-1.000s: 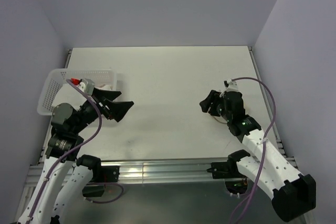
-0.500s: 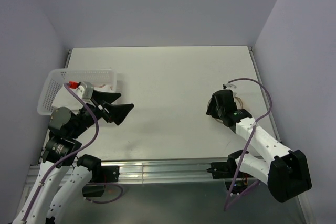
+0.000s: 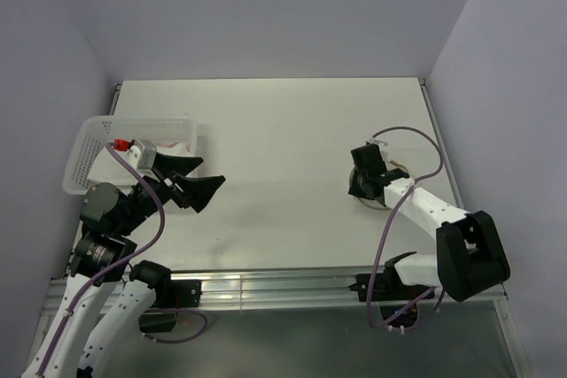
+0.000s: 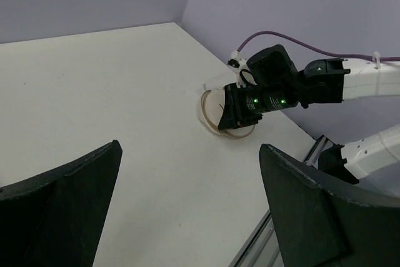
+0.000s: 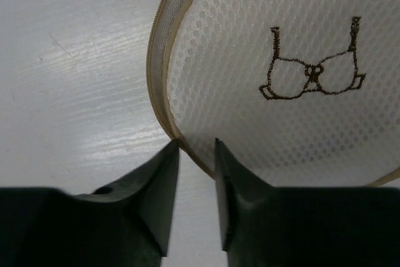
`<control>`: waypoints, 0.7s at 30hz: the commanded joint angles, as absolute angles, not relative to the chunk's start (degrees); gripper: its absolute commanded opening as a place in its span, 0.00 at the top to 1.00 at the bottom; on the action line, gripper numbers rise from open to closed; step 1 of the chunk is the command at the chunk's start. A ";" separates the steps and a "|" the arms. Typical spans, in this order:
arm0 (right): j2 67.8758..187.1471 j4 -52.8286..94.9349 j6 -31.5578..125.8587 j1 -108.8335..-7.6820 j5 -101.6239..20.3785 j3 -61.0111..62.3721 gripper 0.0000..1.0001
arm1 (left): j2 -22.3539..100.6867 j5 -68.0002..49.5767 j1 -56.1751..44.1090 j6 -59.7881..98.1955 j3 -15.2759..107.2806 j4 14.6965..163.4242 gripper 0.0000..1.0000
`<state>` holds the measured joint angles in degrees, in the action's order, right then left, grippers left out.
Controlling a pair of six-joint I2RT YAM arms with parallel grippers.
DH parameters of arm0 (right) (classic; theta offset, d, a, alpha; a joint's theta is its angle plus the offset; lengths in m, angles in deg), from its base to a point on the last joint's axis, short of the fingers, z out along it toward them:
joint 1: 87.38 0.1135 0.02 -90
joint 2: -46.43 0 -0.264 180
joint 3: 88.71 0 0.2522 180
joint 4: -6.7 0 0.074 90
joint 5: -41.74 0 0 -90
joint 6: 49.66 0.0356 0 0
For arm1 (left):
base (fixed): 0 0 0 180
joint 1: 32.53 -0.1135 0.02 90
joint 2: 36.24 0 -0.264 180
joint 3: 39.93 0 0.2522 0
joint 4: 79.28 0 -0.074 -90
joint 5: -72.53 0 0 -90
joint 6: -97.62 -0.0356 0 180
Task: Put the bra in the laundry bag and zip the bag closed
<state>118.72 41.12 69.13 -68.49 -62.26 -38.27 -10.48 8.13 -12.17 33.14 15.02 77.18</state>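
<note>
The laundry bag [image 5: 294, 85] is a round white mesh case with a tan rim and a small brown bra emblem. It lies flat at the table's right side [image 3: 393, 171] and also shows in the left wrist view [image 4: 215, 120]. My right gripper [image 5: 197, 154] is down on its near-left edge [image 3: 361, 185], its jaws narrowed around the rim, one finger outside and one on the mesh. My left gripper [image 3: 200, 174] hangs wide open and empty beside the basket [image 4: 187, 217]. I cannot make out the bra in any view.
A white perforated plastic basket [image 3: 87, 155] stands at the table's left edge, partly behind my left wrist. Purple walls enclose the table on three sides. An aluminium rail [image 3: 266, 285] runs along the near edge.
My right arm has reached forward and lowered onto the laundry bag, and its jaws have narrowed from open onto the rim. My left gripper has shifted only slightly.
</note>
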 commanded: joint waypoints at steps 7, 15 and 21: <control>121.31 37.86 68.81 -65.33 -55.83 -34.96 1.00 | -10.67 8.02 -11.97 31.97 16.99 77.82 0.01; 122.89 31.90 73.29 -54.88 -49.42 -31.63 1.00 | -10.22 8.02 -12.05 31.97 16.90 77.82 0.01; 121.24 27.41 78.30 -48.20 -45.01 -27.94 1.00 | -9.26 7.05 -12.32 32.58 16.90 77.73 0.01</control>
<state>122.74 32.97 74.71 -50.39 -48.17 -31.47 -9.87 8.07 -12.19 32.77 15.02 77.13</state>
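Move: The round laundry bag lies flat right at the right hand: its rim is between the part-open fingertips, about 1 cm below them, and its middle is some 8 cm to the right and 4 cm farther out. Nothing else stands near. From the idle left hand the bag's middle is about 48 cm to the right, 12 cm ahead and 30 cm lower. The laundry bag's rim, on the side towards the table's middle, is pinched as the right fingers shut fully at the table; the hand then drags the bag by it about 16 cm to the left, ever faster, rising some 4 cm towards the end. Meanwhile the wrist rolls its left side up and swings counter-clockwise by some 20 degrees. ##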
